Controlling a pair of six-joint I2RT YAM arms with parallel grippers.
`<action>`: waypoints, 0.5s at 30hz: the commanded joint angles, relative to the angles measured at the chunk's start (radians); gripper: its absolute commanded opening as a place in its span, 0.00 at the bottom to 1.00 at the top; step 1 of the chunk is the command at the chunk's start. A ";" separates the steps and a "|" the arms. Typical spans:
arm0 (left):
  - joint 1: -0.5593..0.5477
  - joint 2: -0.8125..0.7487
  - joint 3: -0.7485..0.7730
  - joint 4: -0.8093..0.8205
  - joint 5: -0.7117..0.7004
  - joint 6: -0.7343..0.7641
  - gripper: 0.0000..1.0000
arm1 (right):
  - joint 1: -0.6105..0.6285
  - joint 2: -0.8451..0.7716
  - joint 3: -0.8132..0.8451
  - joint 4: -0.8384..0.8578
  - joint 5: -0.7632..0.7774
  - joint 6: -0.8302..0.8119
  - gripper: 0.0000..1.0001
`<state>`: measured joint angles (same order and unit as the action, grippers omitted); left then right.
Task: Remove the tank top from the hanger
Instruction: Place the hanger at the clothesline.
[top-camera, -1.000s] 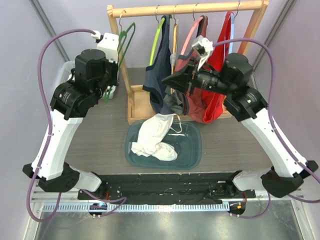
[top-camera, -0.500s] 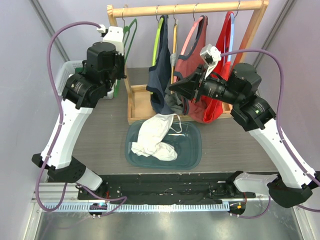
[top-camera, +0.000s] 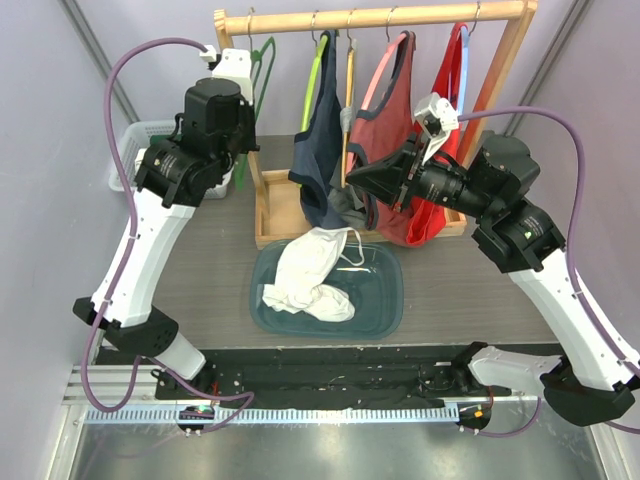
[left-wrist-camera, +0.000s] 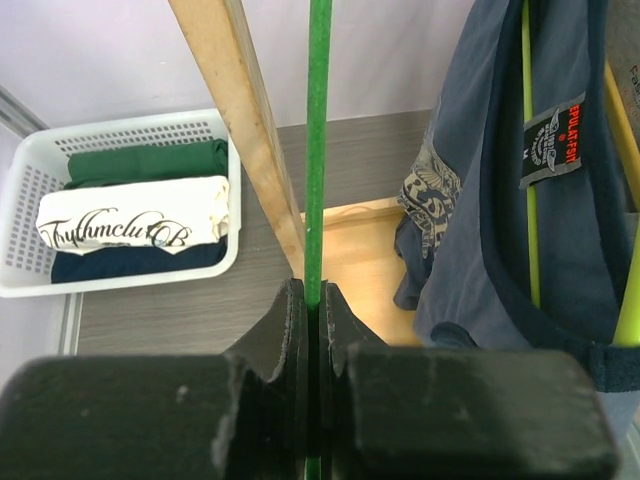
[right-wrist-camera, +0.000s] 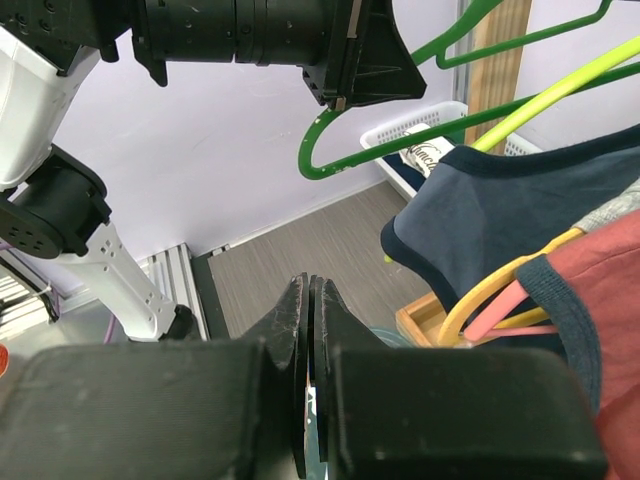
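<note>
My left gripper (left-wrist-camera: 312, 290) is shut on the thin bar of a bare green hanger (left-wrist-camera: 318, 150), held up by the left post of the wooden rack (top-camera: 370, 17). In the top view that green hanger (top-camera: 262, 62) shows beside the post. A white tank top (top-camera: 310, 275) lies crumpled in the teal basin (top-camera: 395, 300). My right gripper (top-camera: 350, 177) is shut with nothing in it and hovers in front of the hanging garments. In the right wrist view its closed tips (right-wrist-camera: 308, 283) point toward the left gripper (right-wrist-camera: 345, 95) and the green hanger (right-wrist-camera: 312, 165).
On the rail hang a navy tank top (top-camera: 320, 140) on a lime hanger (top-camera: 312, 85), a rust-red one (top-camera: 385, 130) on a pink hanger and a bright red one (top-camera: 440, 200). A white basket (left-wrist-camera: 120, 200) of folded clothes stands at the left.
The left arm has moved the green hanger slightly closer to the rail. The right arm has drawn back to the right, still shut.
</note>
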<state>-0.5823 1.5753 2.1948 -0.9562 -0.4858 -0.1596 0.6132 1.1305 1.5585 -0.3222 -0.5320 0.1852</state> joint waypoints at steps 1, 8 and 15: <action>0.010 -0.008 -0.012 0.043 0.001 -0.034 0.00 | 0.003 -0.024 -0.006 0.032 0.023 -0.015 0.01; 0.018 -0.020 -0.067 0.036 0.013 -0.050 0.00 | 0.003 -0.017 0.000 0.051 0.040 0.000 0.01; 0.018 -0.053 -0.083 0.047 0.021 -0.008 0.43 | 0.003 0.025 -0.008 0.149 0.084 0.103 0.01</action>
<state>-0.5690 1.5711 2.1170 -0.9287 -0.4763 -0.1864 0.6132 1.1362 1.5536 -0.2863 -0.4927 0.2165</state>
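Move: The clothesline's left end, where the green hanger's hook belongs, is roughly 18 cm ahead of the left hand, straight in line and about 12 cm above; the left hand still holds the hanger by its near end. The rack's left post stands some 15 cm ahead and 3 cm to the left, the navy tank top about 13 cm right and 12 cm ahead. From the right hand, that end of the clothesline lies some 33 cm ahead, 17 cm left and 8 cm up. The green hanger, its hook already up at the clothesline's left end, is lowered about 2 cm by the left hand, which also eases slightly forward, so the hook comes down onto the bar. The wrist hardly turns. As the descent ends, the fingers, shut on the hanger's near end until then, start to open and part to either side of it. ##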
